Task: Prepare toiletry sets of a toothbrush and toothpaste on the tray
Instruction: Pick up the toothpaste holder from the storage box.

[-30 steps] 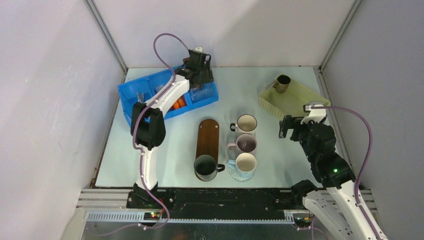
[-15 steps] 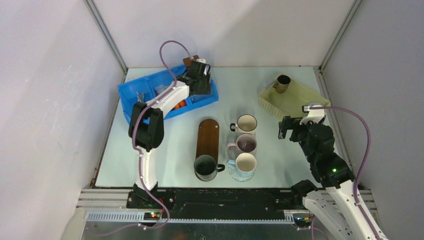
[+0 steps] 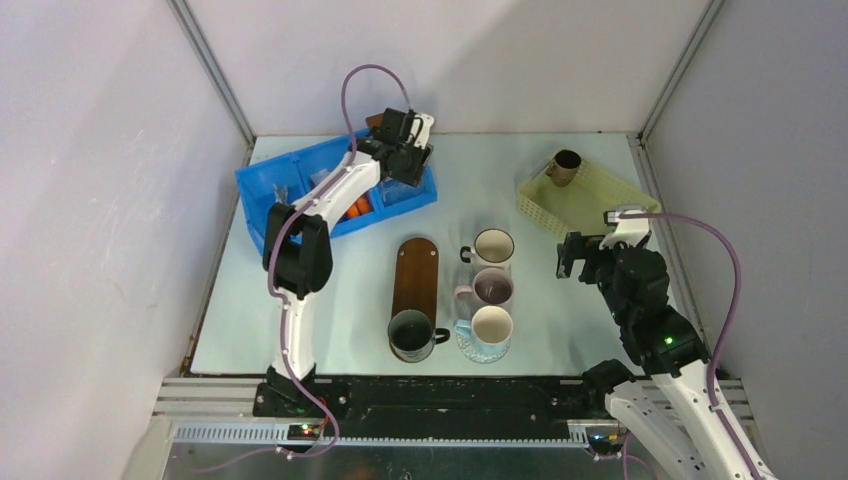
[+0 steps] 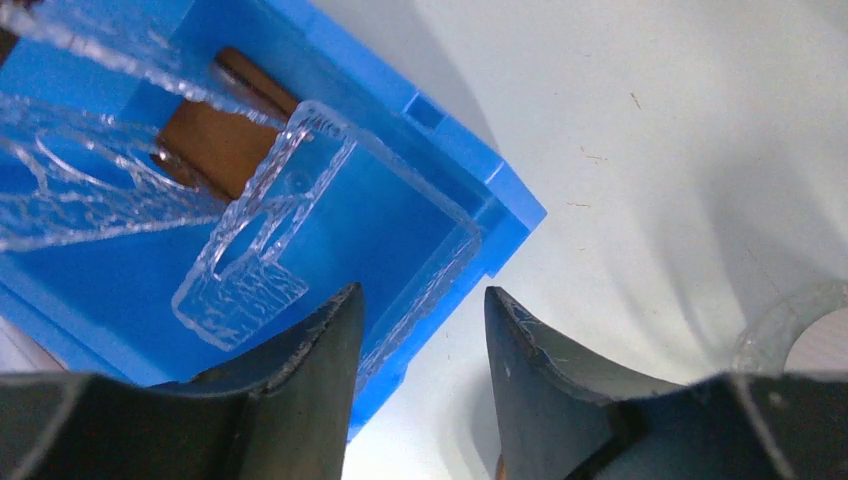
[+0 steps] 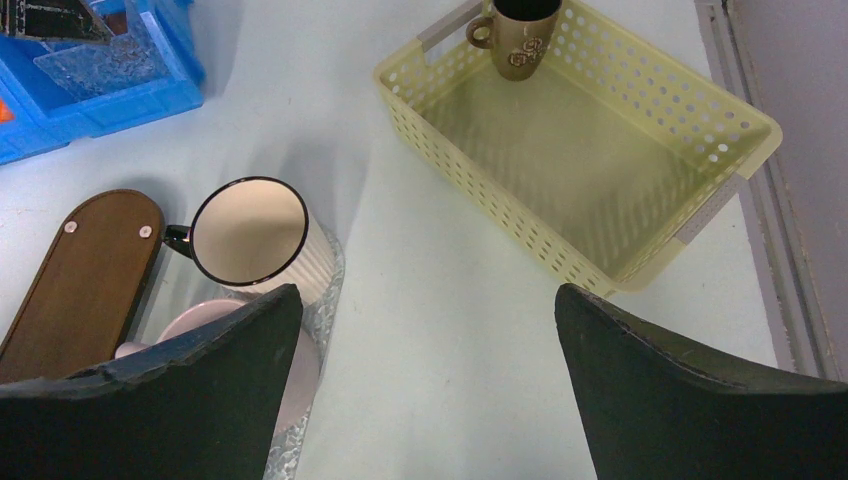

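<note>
My left gripper [image 3: 408, 157] hangs over the far right end of the blue bin [image 3: 262, 185]. In the left wrist view it [image 4: 422, 312] is open. The rim of a clear box [image 4: 268, 232] and the bin's corner [image 4: 520, 205] show in the gap, and neither finger presses on them. Orange toothpaste tubes [image 3: 356, 209] lie in the bin beside the arm. I cannot make out any toothbrush; the arm covers part of the bin. The dark wooden tray [image 3: 417, 268] lies mid-table, seen also in the right wrist view [image 5: 80, 275]. My right gripper [image 3: 567, 255] is wide open and empty [image 5: 425, 300].
A black mug [image 3: 411, 334] stands at the tray's near end. Three mugs [image 3: 492, 285] stand in a row to its right. A yellow basket [image 3: 600, 195] at the back right holds a brown mug [image 3: 566, 166]. A brown lid [image 4: 212, 148] lies under the clear boxes.
My left wrist has moved slightly toward the near side and turned over the bin's right end, and its jaws have narrowed a little. The right arm has not moved.
</note>
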`<state>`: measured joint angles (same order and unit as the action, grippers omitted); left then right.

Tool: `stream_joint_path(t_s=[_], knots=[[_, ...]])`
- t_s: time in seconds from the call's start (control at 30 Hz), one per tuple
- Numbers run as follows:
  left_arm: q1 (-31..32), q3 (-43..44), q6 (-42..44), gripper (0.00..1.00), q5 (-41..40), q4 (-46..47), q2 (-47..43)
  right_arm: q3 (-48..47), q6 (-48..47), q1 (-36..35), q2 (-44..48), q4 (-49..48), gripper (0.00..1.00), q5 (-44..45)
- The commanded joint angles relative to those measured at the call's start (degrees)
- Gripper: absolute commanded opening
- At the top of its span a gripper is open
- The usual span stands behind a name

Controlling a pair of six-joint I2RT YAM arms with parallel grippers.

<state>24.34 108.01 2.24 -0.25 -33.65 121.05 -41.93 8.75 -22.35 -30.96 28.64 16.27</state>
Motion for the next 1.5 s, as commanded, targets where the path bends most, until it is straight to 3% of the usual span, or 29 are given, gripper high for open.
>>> stream_joint_path(t_s=[0.0, 0.33, 0.63, 0.97, 1.2, 1.47], knots=[[-0.3, 4.5, 8.8, 0.52, 4.6, -3.8, 2.1, -0.1, 0.0, 0.1, 0.5, -1.1, 1.0, -0.3], [-0.3, 7.8, 18.4, 0.49, 8.4, -10.9, 6.2, -0.1, 0.1, 0.1, 0.6, -0.7, 1.0, -0.2], [-0.3, 8.0, 24.9, 0.28, 8.7, -12.2, 4.4, -0.1, 0.2, 0.1, 0.6, -0.8, 1.0, -0.3], [1.6, 7.7, 27.9, 0.06, 8.1, -15.1, -4.5, -0.3, -0.1, 0.2, 1.5, -2.5, 1.0, -1.6], [6.0, 3.7, 28.0, 0.0, 3.6, -13.8, -13.3, -2.0, 0.2, 0.2, 0.1, -4.5, 1.0, -5.6], [13.0, -5.1, 26.8, 0.0, -4.4, -11.2, -24.6, -2.1, 1.6, 0.1, -1.4, -7.8, 0.97, -11.5]])
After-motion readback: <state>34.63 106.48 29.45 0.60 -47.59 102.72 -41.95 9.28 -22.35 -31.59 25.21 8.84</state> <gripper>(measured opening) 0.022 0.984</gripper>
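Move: The toothpaste holder, clear and open-framed, sits in the right-hand compartment of the blue storage box; its middle is about 3 cm left of the left hand, 1 cm back and 6 cm below, its near wall running just below the open fingers. The brown-and-clear stand is roughly 6 cm ahead and 5 cm left of this hand, the orange tubes some 12 cm left and 6 cm back. From the right hand the holder lies about 34 cm left, 16 cm ahead and 16 cm lower. The left hand sinks about 5 cm and eases back 2 cm, turning clockwise, so that its fingers straddle the near wall of the toothpaste holder, and there they close from half open to pinch that thin clear wall. Still pinching, it lifts some 16 cm, drawing back about 8 cm and a little to the right as the fingers tip up, with the turn ending near 30 degrees, while the right hand, wide open, starts a short drift of 2 to 3 cm left. ##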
